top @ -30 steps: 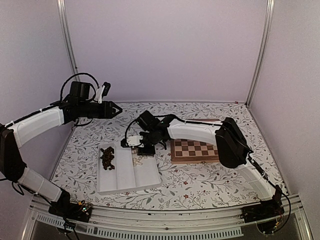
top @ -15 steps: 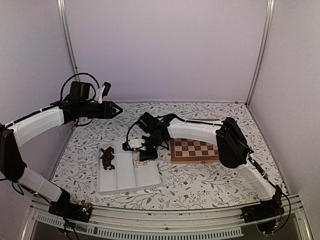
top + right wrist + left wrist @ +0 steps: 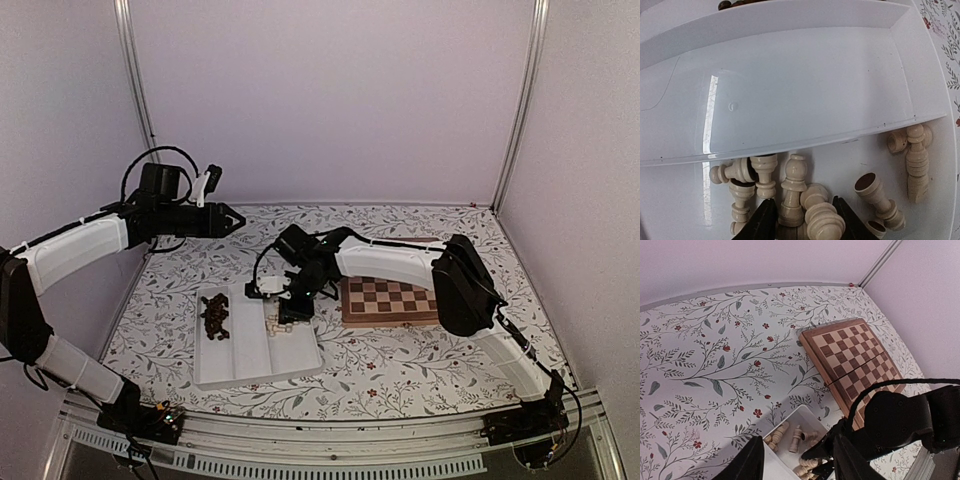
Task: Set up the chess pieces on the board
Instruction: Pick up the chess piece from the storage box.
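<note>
Pale cream chess pieces (image 3: 792, 192) lie in a heap in the right compartment of the white tray (image 3: 255, 375). My right gripper (image 3: 802, 212) is down in that heap, open, its fingers (image 3: 762, 222) straddling two cream pieces. In the top view this gripper (image 3: 288, 308) is over the tray's right end. Dark brown pieces (image 3: 214, 316) lie in the back half of the left compartment. The board (image 3: 392, 298) lies right of the tray, and no piece shows on its visible squares. My left gripper (image 3: 232, 218) hangs open and empty high above the table's back left.
The tray's middle compartment (image 3: 800, 85) holds nothing. The right arm (image 3: 900, 420) stretches across the board's far-left corner. In the left wrist view the board (image 3: 850, 357) and cream pieces (image 3: 797, 432) lie far below. The table is a floral cloth (image 3: 400, 370) between pale walls.
The right gripper has sunk a little lower into the tray's right compartment and its jaws have spread wider. The left arm has stayed still.
</note>
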You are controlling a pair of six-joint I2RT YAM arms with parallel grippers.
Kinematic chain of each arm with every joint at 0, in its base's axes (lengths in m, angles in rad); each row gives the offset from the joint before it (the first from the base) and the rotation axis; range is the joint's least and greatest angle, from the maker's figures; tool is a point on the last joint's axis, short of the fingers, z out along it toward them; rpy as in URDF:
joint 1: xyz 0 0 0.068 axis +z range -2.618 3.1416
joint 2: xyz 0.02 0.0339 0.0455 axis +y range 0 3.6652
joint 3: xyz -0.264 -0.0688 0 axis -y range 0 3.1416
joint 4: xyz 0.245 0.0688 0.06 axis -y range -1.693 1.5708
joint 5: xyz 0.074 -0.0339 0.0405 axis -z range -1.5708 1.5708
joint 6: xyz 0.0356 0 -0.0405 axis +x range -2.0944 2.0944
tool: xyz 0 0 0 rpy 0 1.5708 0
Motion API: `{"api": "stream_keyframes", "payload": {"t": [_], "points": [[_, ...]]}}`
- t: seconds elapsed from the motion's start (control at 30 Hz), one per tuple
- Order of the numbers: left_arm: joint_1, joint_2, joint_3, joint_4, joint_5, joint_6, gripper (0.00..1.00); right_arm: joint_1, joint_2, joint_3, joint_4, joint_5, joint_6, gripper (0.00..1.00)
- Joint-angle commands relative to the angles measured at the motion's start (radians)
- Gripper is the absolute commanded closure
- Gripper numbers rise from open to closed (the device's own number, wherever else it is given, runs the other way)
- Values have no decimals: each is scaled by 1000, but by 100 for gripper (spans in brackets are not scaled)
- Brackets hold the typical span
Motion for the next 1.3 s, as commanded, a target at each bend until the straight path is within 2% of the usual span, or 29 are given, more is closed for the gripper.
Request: {"api": "stream_keyframes", "payload": {"t": [0.0, 0.5, 0.6, 0.8, 0.87, 1.03, 1.27], "points": [[10, 3, -13, 27, 14, -1, 51, 0, -71, 19, 34, -8, 46, 58], [9, 6, -13, 27, 23, -2, 51, -1, -50, 51, 53, -7, 101, 68], [9, 7, -14, 26, 23, -2, 51, -1, -44, 53, 57, -1, 104, 74], [9, 9, -14, 28, 16, -2, 51, -1, -64, 53, 53, 11, 107, 93], [9, 8, -17, 31, 13, -2, 51, -1, -102, 45, 46, 6, 109, 97], [-11, -44, -56, 116, 59, 11, 53, -4, -249, -16, 45, -58, 120, 100], [-118, -143, -134, 211, 1, 66, 53, -28, -411, -100, 21, -173, 136, 100]]}}
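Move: The light chess piece to take stands between the right gripper's open fingers, about 1 cm below the pads. More light pieces lie near the tray's far corner, some 7 cm ahead and 4 cm left of that hand; the dark pieces are about 16 cm left and level with it, the board's middle about 23 cm right and 9 cm ahead. From the left gripper, the piece to take lies about 11 cm right, 8 cm back and 20 cm below. Ease the right gripper up about 2 cm, drifting slightly left and forward, while closing its fingers to pinch the light piece. Then lift quickly straight out of the storage box, some 15 cm more, with the hand's left side tilting up about 15 degrees and a small draw back towards the base. Late in the lift, start the left gripper back and to its right, 2 to 3 cm. ##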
